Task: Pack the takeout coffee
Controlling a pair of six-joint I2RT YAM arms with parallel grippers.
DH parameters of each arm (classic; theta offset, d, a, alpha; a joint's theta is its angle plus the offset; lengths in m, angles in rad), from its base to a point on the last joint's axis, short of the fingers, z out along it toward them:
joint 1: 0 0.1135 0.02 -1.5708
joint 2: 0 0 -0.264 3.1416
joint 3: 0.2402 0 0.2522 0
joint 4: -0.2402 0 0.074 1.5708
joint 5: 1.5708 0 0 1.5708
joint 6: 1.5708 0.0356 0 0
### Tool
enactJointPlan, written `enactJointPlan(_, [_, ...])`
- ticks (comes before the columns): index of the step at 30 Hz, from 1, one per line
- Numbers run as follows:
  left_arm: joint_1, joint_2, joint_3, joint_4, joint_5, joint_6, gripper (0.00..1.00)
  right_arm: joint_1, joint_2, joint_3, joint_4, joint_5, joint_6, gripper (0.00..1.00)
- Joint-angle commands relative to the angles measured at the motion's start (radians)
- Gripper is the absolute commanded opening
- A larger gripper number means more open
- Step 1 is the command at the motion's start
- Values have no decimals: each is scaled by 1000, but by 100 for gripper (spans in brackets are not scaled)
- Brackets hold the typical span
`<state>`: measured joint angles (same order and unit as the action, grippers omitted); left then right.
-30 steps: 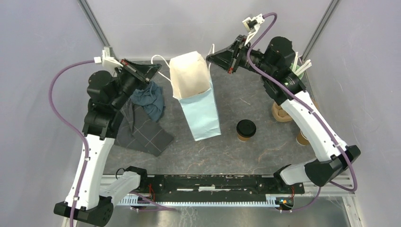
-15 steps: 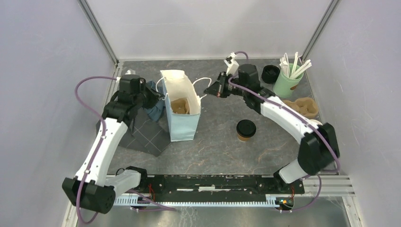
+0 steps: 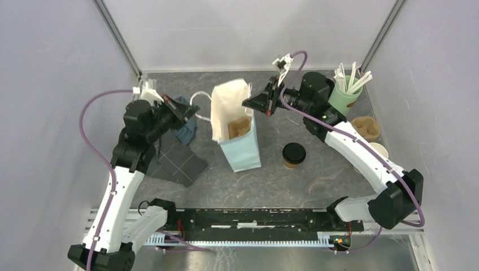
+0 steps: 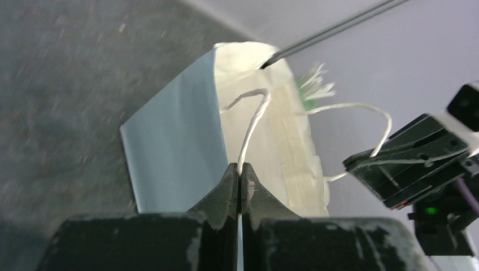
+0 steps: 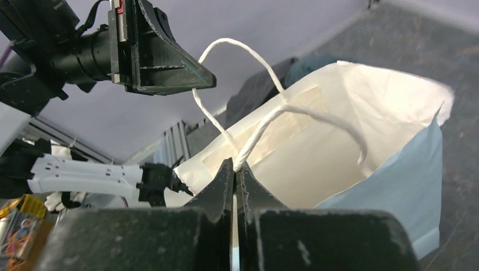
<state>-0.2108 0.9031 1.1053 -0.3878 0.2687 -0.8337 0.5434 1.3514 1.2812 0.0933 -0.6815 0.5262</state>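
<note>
The takeout coffee (image 3: 294, 153), a brown paper cup with a black lid, stands on the table right of the bag. The light blue paper bag (image 3: 244, 148) with a cream inside is held between both arms, mouth open upward. Something brown (image 3: 239, 127) shows inside it. My left gripper (image 3: 192, 112) is shut on the bag's left white string handle (image 4: 252, 121), with the bag (image 4: 169, 147) just beyond it. My right gripper (image 3: 247, 103) is shut on the right handle (image 5: 265, 121), over the open bag (image 5: 316, 152). Each wrist view shows the other gripper across the bag.
A green cup of white stirrers (image 3: 345, 93) stands at the back right. A brown pulp carrier (image 3: 366, 127) and paper cups (image 3: 377, 151) sit by the right arm. A dark grey cloth (image 3: 176, 162) and a blue cloth (image 3: 184, 129) lie left of the bag.
The bag, held high a second ago, came down and to the left, then shifted back right. Both grippers kept hold of the handles. The coffee has not moved.
</note>
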Motion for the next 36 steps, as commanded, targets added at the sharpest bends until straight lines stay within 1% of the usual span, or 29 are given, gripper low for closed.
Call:
enactJointPlan(1, [1,-46,-153,-178,22,37,2,3,20,-104,-4,-51,-70,0])
enactJointPlan(3, [1,-75,-213,-199,55,9,2,1,37,-99,-51,-35,-109,0])
enactJointPlan(7, [1,-147,-301,-215,75,-50,2,-3,91,-50,-91,-52,-112,0])
enactJointPlan(8, [1,-159,-310,-216,76,-49,2,-2,99,-39,-122,-54,-117,0])
enactJointPlan(10, [1,-163,-314,-223,90,-28,2,-2,107,-17,-132,-64,-121,0])
enactJointPlan(13, [0,-133,-313,-221,162,12,2,-4,116,30,-108,-107,-126,0])
enactJointPlan(16, [1,-111,-282,-193,190,89,2,-3,134,115,-79,-109,-131,0])
enactJointPlan(18, [1,-98,-257,-134,176,117,2,-4,165,189,-46,-97,-98,0])
enactJointPlan(20, [1,-66,-223,-43,157,120,2,-3,214,301,-44,-88,-63,0])
enactJointPlan(23, [1,7,-163,68,160,118,2,-5,300,459,-86,-70,-56,0])
enactJointPlan(26, [1,94,-105,76,164,127,2,-19,371,530,-77,-75,-38,0])
enactJointPlan(29, [-7,137,-131,72,206,130,2,-35,407,470,-19,-135,-2,0])
enactJointPlan(33, [-25,120,-260,-7,196,189,2,-44,409,366,-75,-187,-48,0])
enactJointPlan(36, [-27,79,-313,-56,184,219,2,-49,387,307,-82,-177,-52,0])
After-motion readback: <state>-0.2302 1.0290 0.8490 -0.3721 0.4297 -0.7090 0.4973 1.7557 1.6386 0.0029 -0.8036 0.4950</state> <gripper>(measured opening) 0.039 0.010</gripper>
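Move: Pinched by its two handles, the blue paper bag hangs between the hands. Its middle is about 12 cm right of the left hand, 5 cm back and 15 cm below; from the right hand it is some 3 cm left, 5 cm back and 17 cm below. The black-lidded cup stands roughly 16 cm right of the right hand, 5 cm back and 33 cm down. The blue cloth lies about 7 cm left of the left hand, 10 cm farther out and 34 cm below. Shaking the bag by its handles, both hands keep their pinch: they drop together, the left about 15 cm while drawing back and tipping down, the right some 10 cm. Both rise again as they reach forward, the right farther and drifting left, then dip once more, leaving the left hand well below the right. ##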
